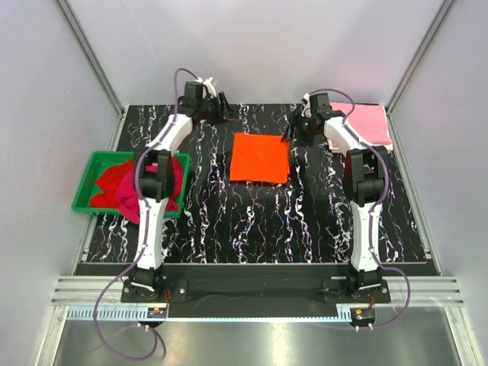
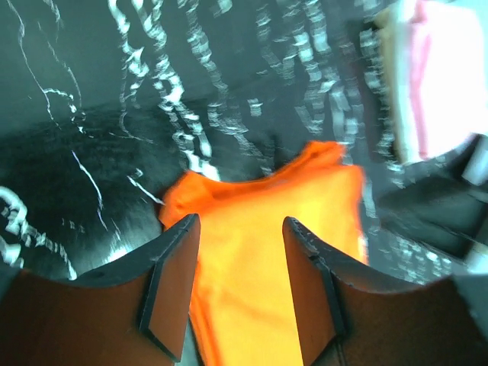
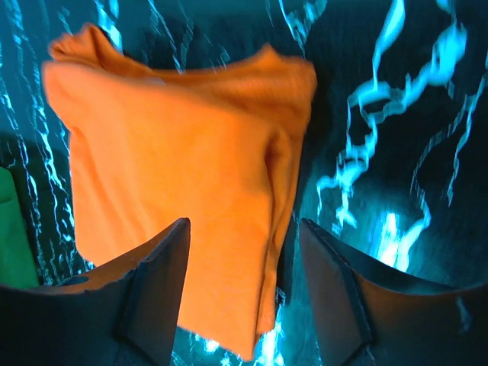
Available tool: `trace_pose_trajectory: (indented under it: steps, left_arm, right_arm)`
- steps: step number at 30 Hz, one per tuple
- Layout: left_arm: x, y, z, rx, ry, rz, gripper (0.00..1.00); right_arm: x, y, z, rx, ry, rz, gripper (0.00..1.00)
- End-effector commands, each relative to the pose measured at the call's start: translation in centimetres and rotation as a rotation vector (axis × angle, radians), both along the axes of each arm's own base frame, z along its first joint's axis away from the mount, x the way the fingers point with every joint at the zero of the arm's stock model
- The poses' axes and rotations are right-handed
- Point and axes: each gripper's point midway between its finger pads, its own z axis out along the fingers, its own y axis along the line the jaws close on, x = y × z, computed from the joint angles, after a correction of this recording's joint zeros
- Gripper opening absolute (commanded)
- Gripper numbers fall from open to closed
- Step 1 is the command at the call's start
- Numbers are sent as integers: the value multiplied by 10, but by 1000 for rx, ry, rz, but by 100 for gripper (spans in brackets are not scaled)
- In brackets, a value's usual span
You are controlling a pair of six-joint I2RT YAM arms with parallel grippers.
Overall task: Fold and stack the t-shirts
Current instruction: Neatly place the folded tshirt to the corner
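An orange t-shirt (image 1: pixel 259 158) lies folded into a flat rectangle at the middle of the table. My left gripper (image 1: pixel 225 107) hovers open past its far left corner, holding nothing. In the left wrist view the orange t-shirt (image 2: pixel 259 252) fills the gap between the open fingers of the left gripper (image 2: pixel 242 225). My right gripper (image 1: pixel 293 128) stands open off the far right corner. The right wrist view looks down at the orange t-shirt (image 3: pixel 175 168) between the spread fingers of the right gripper (image 3: pixel 244 226). A folded pink t-shirt (image 1: pixel 367 122) rests at the back right. Red and crimson t-shirts (image 1: pixel 126 187) fill the bin.
A green plastic bin (image 1: pixel 85 183) sits at the table's left edge, partly under the left arm. The pink t-shirt (image 2: pixel 446 76) appears blurred at the upper right of the left wrist view, with a cream edge beside it. Grey walls enclose the table on three sides.
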Motion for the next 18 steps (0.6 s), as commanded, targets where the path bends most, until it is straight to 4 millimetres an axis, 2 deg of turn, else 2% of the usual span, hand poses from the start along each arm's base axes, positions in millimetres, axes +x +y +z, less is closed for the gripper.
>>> trace_pose_trajectory:
  steps: [1, 3, 4, 5, 6, 7, 8, 9, 10, 11, 12, 14, 18]
  left_arm:
    - [-40, -7, 130, -63, -194, -68, 52]
    - [-66, -15, 138, -62, -180, -93, 52]
    - [-88, -16, 145, -62, -172, -109, 52]
    - [-106, -29, 147, -58, -174, -143, 50]
    - [-123, -26, 149, -12, -174, -105, 49]
    - [-134, -28, 148, 21, -183, -93, 49]
    - [-147, -38, 146, 77, -213, -92, 50]
    - [-161, -40, 135, 101, -199, -102, 50]
    - [-175, -42, 152, 97, -236, -114, 50]
    - [-189, -52, 155, 92, -244, -143, 51]
    - [-203, -53, 162, 85, -256, -162, 52]
    - [-222, -60, 167, 77, -259, -200, 53]
    - [-247, -60, 180, 37, -256, -244, 53]
  right_arm:
    - [26, 1, 13, -24, -117, 80, 67]
    - [30, 2, 2, -31, -125, 122, 66]
    - [30, 7, 1, -10, -127, 152, 66]
    - [31, 9, -2, -3, -127, 165, 67]
    - [37, 10, -7, 0, -131, 177, 67]
    - [39, 12, -8, 16, -134, 193, 67]
    - [37, 11, -13, 15, -112, 202, 67]
    - [44, 9, -16, 4, -120, 213, 67]
    - [46, 7, -18, 0, -113, 216, 67]
    - [43, 4, -22, -6, -85, 219, 67]
    - [49, 4, -21, -9, -96, 219, 68]
    - [50, 4, -21, -3, -92, 232, 69]
    - [52, 7, -26, 8, -102, 258, 70]
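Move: The folded orange t-shirt's middle lies about 6 cm back and 9 cm left of the open right hand, some 4 cm below it; its far right corner is roughly 3 cm ahead of that hand. The pink t-shirt stack is about 7 cm ahead and 27 cm right of the right hand. From the left hand the orange t-shirt is some 13 cm back, 10 cm right and 8 cm below, with the green basket about 23 cm back and 33 cm left. The left hand clears out fast, lifting some 17 cm as it draws about 24 cm back and a little right, high over the near part of the folded orange t-shirt, fingers staying half open and turning clockwise. The right hand meanwhile reaches about 5 cm forward along the t-shirt's right side towards the far corner, sinking some 3 cm after a tiny rise, turning slightly counter-clockwise and keeping its fingers wide, one over the cloth and the other beyond the edge, with no contact to be made out. ##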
